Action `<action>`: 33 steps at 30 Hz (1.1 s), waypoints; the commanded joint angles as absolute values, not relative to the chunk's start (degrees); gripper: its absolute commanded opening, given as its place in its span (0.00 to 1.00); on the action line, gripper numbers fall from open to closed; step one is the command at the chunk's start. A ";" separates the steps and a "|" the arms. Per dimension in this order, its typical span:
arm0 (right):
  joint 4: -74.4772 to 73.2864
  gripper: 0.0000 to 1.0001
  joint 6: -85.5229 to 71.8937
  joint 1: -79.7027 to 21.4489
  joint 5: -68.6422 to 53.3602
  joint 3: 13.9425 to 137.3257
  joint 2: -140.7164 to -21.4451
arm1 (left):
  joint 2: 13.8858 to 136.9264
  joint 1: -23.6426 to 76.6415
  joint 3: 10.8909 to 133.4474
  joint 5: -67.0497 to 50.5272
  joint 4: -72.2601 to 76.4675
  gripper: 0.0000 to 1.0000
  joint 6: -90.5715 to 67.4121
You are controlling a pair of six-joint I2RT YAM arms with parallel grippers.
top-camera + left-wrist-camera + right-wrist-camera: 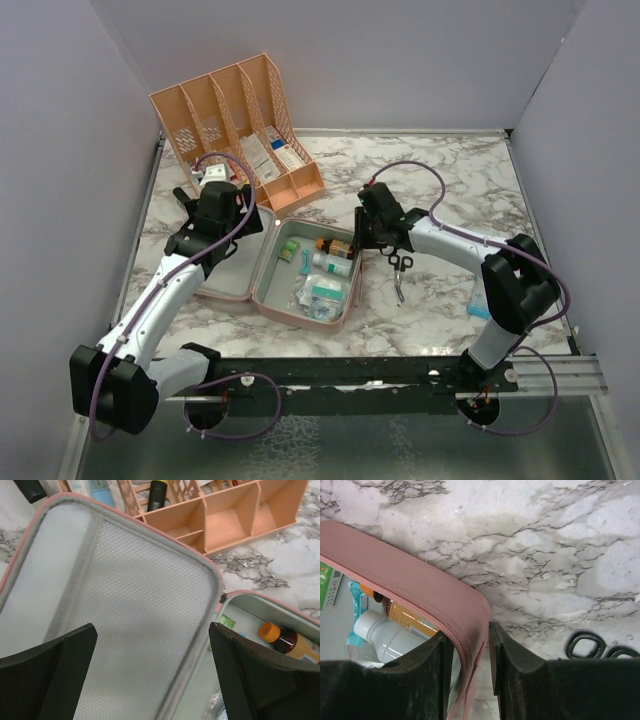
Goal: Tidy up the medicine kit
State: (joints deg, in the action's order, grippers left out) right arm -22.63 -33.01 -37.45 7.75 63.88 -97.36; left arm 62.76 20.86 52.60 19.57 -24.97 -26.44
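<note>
The medicine kit, a pink zip case, lies open in the middle of the table; its base tray [345,300] holds several small items. Among them are an orange-capped brown bottle [287,641], a white bottle [387,636] and green and teal packets. The lid [232,280] is swung out to the left, showing grey mesh lining [145,595]. My left gripper [150,645] is open and empty, its fingers wide apart over the lid's inner face and edge. My right gripper [467,636] is shut on the tray's pink wall [420,587] at its far right corner, one finger inside and one outside.
A peach slotted desk organizer [240,125] with boxes and tubes stands at the back left, just beyond the lid; it also shows in the left wrist view [225,515]. Black-handled scissors [399,266] lie right of the case. A small teal item [478,306] lies by the right arm.
</note>
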 commanded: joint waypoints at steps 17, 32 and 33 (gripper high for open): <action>-20.65 0.40 -29.58 -31.73 1.42 63.01 -97.31 | 64.52 -12.79 47.29 -10.75 -16.90 0.99 -28.43; -20.84 0.67 -24.09 -31.64 2.55 70.04 -94.66 | 75.39 -27.49 42.63 -32.35 -5.78 0.99 -30.77; -20.46 0.67 -24.14 -31.64 2.19 69.93 -94.41 | 75.83 -27.58 42.63 -34.58 -5.21 0.99 -30.92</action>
State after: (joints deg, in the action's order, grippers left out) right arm -21.10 -25.93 -31.86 2.72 69.08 -95.96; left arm 74.22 -26.48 42.48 -23.99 -9.47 -31.64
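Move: The left hand's goal, the middle of the lid's outer edge, lies about 15 cm to its left, 5 cm back and 14 cm below; the dark-handled device is some 14 cm left and 8 cm ahead, on the table. The right hand grips the case rim at the far right corner; from it the brown bottle lies about 6 cm left and 3 cm back, the scissors roughly 10 cm right and 10 cm back, both lower. Right hand drags rim about 2 cm right, opens, lifts off; left swings some 15 cm left, sinking towards lid edge. ##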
